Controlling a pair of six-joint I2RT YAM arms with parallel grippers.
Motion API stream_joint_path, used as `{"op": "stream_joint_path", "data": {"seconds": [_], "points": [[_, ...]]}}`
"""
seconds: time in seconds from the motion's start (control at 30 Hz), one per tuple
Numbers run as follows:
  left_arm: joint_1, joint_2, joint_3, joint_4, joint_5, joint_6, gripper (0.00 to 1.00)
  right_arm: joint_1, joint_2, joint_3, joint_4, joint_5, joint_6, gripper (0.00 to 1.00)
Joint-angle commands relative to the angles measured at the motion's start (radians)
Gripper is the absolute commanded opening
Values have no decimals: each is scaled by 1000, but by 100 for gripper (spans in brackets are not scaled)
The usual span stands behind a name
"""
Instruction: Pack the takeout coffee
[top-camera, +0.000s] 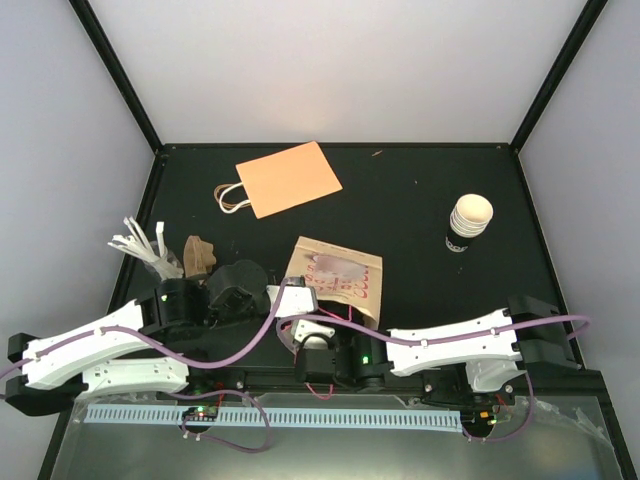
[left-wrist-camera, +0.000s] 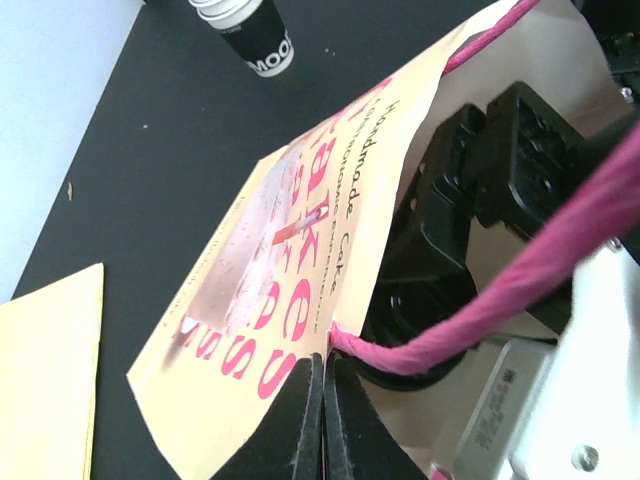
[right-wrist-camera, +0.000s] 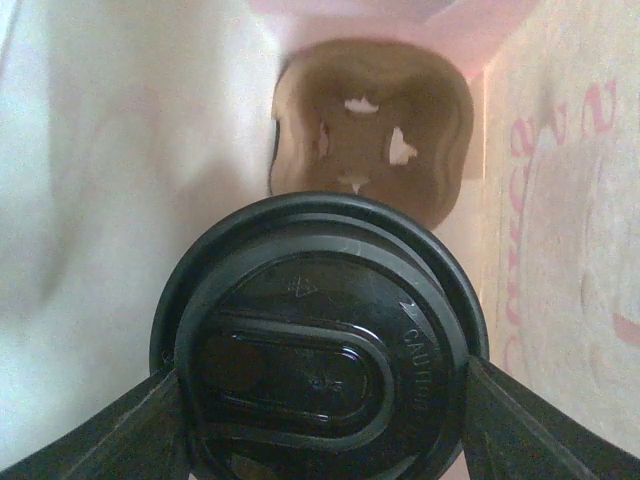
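Observation:
The takeout coffee (right-wrist-camera: 320, 350) shows only as a black lid in the right wrist view. My right gripper (right-wrist-camera: 320, 405) is shut on it, one finger (right-wrist-camera: 130, 430) pressed against each side of the lid, inside the cream paper bag (top-camera: 340, 275) printed in pink. A brown pulp carrier (right-wrist-camera: 370, 125) lies at the bag's bottom beyond the cup. My left gripper (left-wrist-camera: 325, 400) is shut on the bag's rim (left-wrist-camera: 290, 250), just beside its pink cord handle (left-wrist-camera: 480, 310). From above, the bag's mouth faces the arms and hides the cup and the right fingers.
A cream-white stack of paper cups with a dark base (top-camera: 468, 222) stands at the right. A flat orange paper bag (top-camera: 288, 178) lies at the back. White sticks (top-camera: 140, 245) and a brown pulp piece (top-camera: 198, 255) sit at the left.

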Motion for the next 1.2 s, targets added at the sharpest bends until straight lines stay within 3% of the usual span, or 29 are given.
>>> {"op": "stream_joint_path", "data": {"seconds": [0.0, 0.33, 0.87, 0.93, 1.07, 1.17], "points": [[-17, -31, 68, -65, 33, -29, 1, -40, 6, 2, -24, 45, 21, 50], [-23, -69, 90, -158, 45, -93, 1, -59, 17, -5, 41, 32, -96, 53], [-23, -122, 103, -102, 84, -151, 7, -56, 24, -11, 72, -54, -135, 51], [-23, -123, 101, -97, 89, -156, 13, -56, 28, -17, 68, -54, -132, 51], [-23, -132, 109, -78, 91, -176, 43, -57, 32, -24, 72, -49, -131, 50], [-23, -141, 143, -64, 67, -224, 58, -57, 26, -30, 83, -51, -137, 49]]}}
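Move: The pulp carrier inside the tilted bag lies about 10 cm ahead of the right hand and 6 cm below it, with hardly any sideways offset. The bag's printed panel spreads some 8 cm ahead, 3 cm to the right and 4 cm above that hand. The left hand already pinches the bag's rim by the pink handle, right at its fingertips; from it the carrier is about 11 cm ahead, 6 cm right and 16 cm below. Drawing the pinched rim left and slightly back by some 3.5 cm, the left hand then opens its fingers about halfway, lets go and lifts roughly 4 cm clear, still easing back. The right hand keeps its hold on the lidded coffee cup inside the bag, nudges about 1 cm forward, drifts left with the bag, then sinks 1.5 to 2 cm at the end. ##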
